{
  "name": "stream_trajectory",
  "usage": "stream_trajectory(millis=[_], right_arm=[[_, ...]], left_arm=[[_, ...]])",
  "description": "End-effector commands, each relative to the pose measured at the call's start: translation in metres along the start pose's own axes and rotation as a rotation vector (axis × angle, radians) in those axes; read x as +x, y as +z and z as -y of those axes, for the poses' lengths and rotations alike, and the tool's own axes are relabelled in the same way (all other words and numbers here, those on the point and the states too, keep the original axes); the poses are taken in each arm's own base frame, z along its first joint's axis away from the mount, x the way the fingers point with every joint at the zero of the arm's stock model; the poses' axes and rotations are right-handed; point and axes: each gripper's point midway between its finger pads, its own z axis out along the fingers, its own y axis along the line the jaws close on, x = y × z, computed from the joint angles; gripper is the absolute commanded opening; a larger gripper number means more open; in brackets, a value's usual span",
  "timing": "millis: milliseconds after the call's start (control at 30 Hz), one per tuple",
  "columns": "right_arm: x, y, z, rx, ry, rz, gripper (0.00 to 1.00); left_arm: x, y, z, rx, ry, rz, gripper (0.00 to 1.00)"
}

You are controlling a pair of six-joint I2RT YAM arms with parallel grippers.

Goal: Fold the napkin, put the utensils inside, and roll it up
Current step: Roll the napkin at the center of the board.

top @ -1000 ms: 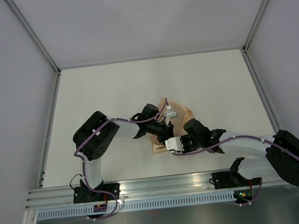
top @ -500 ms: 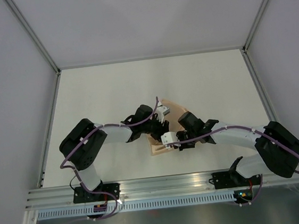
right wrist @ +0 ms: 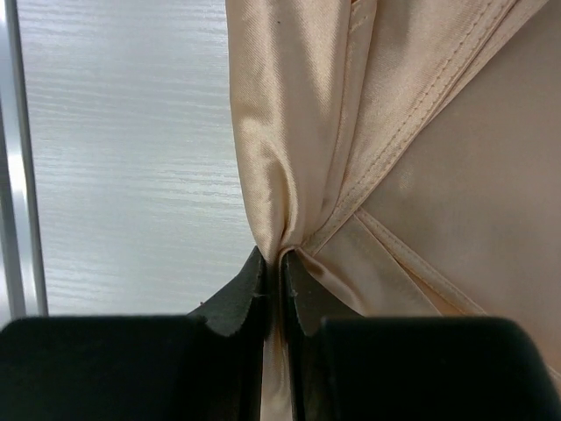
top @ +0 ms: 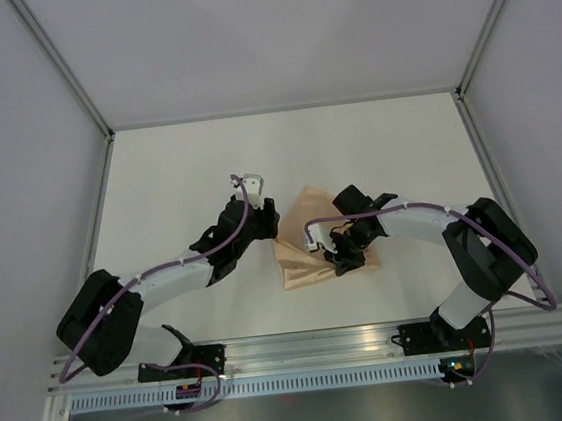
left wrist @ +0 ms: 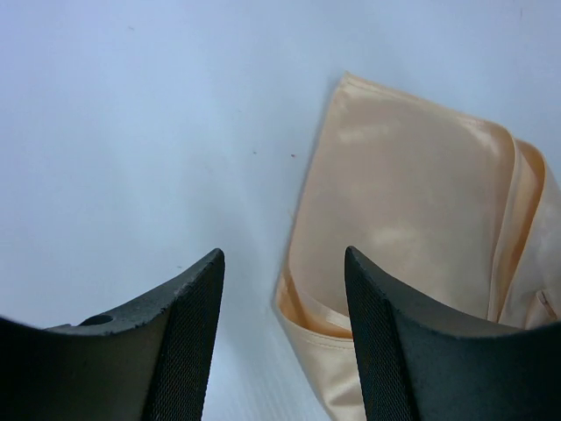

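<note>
The peach-orange napkin (top: 301,259) lies folded and bunched on the white table between the two arms. In the left wrist view the napkin (left wrist: 412,202) shows layered hems. My left gripper (top: 266,234) stands open just off its left edge. The gripper (left wrist: 282,267) has nothing between its fingers, and the cloth's near corner lies on the table beyond them. My right gripper (top: 338,258) is over the cloth's right part. The gripper (right wrist: 273,263) is shut on a gathered fold of the napkin (right wrist: 351,132). The utensils are out of view.
White table (top: 206,168) stretches to the back and left, boxed in by white walls. An aluminium rail (top: 305,344) runs along the near edge by the arm bases. A table-edge strip (right wrist: 17,175) shows left of the right wrist.
My left gripper has opened, let go of the napkin and drawn back to the left. The right gripper, still pinching the cloth, has stayed in place as its arm swung round.
</note>
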Motion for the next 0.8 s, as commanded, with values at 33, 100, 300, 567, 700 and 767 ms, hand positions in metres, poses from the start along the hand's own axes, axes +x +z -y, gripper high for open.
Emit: stream_trajectory(millis=[33, 100, 300, 567, 700, 767], right_arm=[[0.022, 0.006, -0.015, -0.172, 0.111, -0.044, 0.01], [0.018, 0.004, -0.009, -0.193, 0.123, -0.03, 0.01], [0.025, 0.005, 0.003, -0.271, 0.219, -0.02, 0.0], [0.033, 0.008, 0.014, -0.337, 0.307, -0.032, 0.01], [0.036, 0.01, 0.017, -0.355, 0.342, -0.039, 0.0], [0.035, 0.01, 0.019, -0.359, 0.349, -0.037, 0.0]], left_arm=[[-0.046, -0.03, -0.033, -0.161, -0.1, 0.241, 0.62], [-0.065, -0.047, -0.031, -0.14, -0.097, 0.321, 0.62], [-0.089, -0.078, -0.006, -0.086, 0.115, 0.453, 0.63], [-0.059, -0.084, 0.054, 0.012, 0.489, 0.474, 0.66], [-0.035, -0.083, 0.095, 0.139, 0.624, 0.426, 0.67], [-0.019, -0.078, 0.11, 0.192, 0.693, 0.378, 0.67]])
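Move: The right fingers already pinch the napkin's near edge; its flat middle, the part to roll onto, lies about 11 cm ahead of them and 2 cm left, at the same height. From the open left hand, the stretch of near edge beside those fingers lies some 15 cm back, 10 cm right and 9 cm below. The napkin's left corner is almost under that hand, 2 cm back and 1 cm left, and the near-left corner 17 cm back and 1 cm right. Keeping its pinch on the napkin's near edge, the right hand stays almost in place and rolls forward over its fingertips by some 30 degrees. The left hand, open and empty, swings up about 10 cm and slightly left, then doubles back rightward and towards the base, sinking a little towards the near edge as its fingers tip up to nearly level. ##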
